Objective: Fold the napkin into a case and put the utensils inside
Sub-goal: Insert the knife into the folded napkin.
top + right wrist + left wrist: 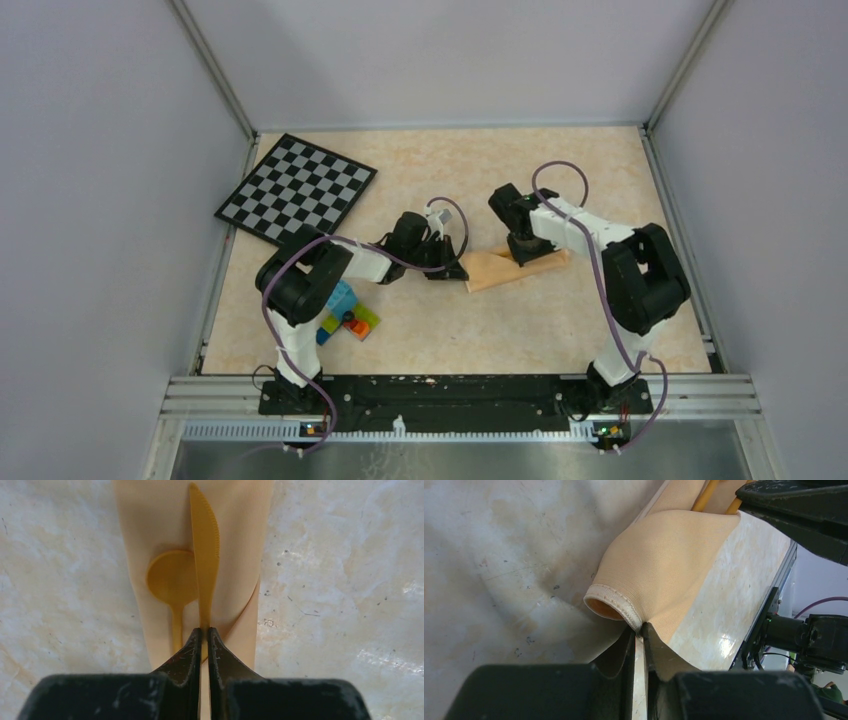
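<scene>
The peach napkin [510, 268] lies mid-table as a narrow folded strip. My left gripper [452, 268] is at its left end, shut on the hemmed edge [616, 602], which is lifted and curled into a loop. In the left wrist view the napkin [664, 565] rises from my left gripper [639, 629]. My right gripper [522, 258] hovers over the strip. In the right wrist view it [204, 630] is shut on the handle of an orange knife [204, 545] that points along the napkin [240, 530]. A spoon [170, 577] lies on the cloth beside the knife, bowl under the blade's edge.
A black-and-white checkerboard [296, 187] sits at the back left. A cluster of coloured toy bricks [348, 318] lies by the left arm's base. The right arm's black gripper body [794, 510] shows close above the napkin's far end in the left wrist view.
</scene>
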Available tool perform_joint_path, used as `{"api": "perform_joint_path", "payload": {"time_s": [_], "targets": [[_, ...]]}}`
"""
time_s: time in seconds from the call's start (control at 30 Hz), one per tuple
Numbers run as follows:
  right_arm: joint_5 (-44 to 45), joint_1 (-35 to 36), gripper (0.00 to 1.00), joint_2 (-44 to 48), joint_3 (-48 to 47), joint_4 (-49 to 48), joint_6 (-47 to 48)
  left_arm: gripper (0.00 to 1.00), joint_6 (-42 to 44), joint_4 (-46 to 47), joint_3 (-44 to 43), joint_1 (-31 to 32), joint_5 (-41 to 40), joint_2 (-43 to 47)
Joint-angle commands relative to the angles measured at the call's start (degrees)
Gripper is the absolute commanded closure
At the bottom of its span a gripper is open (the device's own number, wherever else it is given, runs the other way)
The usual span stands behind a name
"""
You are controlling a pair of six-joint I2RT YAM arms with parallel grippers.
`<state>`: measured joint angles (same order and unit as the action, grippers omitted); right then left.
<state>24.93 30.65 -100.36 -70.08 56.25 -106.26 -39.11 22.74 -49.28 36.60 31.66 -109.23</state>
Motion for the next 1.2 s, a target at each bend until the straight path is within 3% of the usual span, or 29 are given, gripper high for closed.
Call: {"api": "perform_joint_path", "payload": {"time_s": [0.0,0.33,0.6,0.83,0.93,0.97,1.07,1.17], "targets": [[-3.66,1.07,1.0,1.33,1.93,-1.71,-1.77,0.86,-0.08,1.3,0.76,0.3,0.25,1.45],[-4.03,1.03,1.0,4.6,6.85,-6.21,-3.69,0.86,-0.01,0.77,0.83,0.27,-0.02,1.97],[-4.45,1.05,0.65,6.01,5.54,-5.93,-0.51,0.86,0.58,-0.5,1.45,0.31,-0.69,3.47],[0.43,1.07,0.47,13.38,6.54,-4.03,7.13,0.81,2.38,-4.92,3.14,0.31,-2.5,8.02],[5.01,0.98,0.42,17.93,9.57,-10.7,20.61,0.75,2.82,-6.98,4.39,0.28,-2.29,11.0],[4.85,0.38,0.41,19.72,11.61,-16.14,29.96,0.73,2.89,-7.65,4.83,0.24,-2.04,12.1],[-11.76,-5.61,0.42,26.57,20.59,-36.75,58.37,0.67,3.96,-11.6,4.97,0.23,-1.75,16.33],[-26.24,-12.71,0.35,33.67,27.73,-46.15,71.1,0.64,4.18,-14.19,3.66,0.27,-0.72,18.9]]}}
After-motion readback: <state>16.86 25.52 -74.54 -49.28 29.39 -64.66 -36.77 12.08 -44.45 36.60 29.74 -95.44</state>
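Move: The right hand holds the knife by its handle, blade trailing right, just over the folded napkin's pocket mouth, whose middle is about 2 cm left and 3 cm below. The spoon bowl lies some 5 cm right, 3 cm ahead and 4 cm below. The left hand pinches the napkin's edge between its fingertips, with the pocket mouth about 12 cm right, 3 cm ahead and 1 cm below. Right lowers knife about 2 cm at pocket, releases, rises roughly 7 cm turning counter-clockwise; left frees napkin and rises. ##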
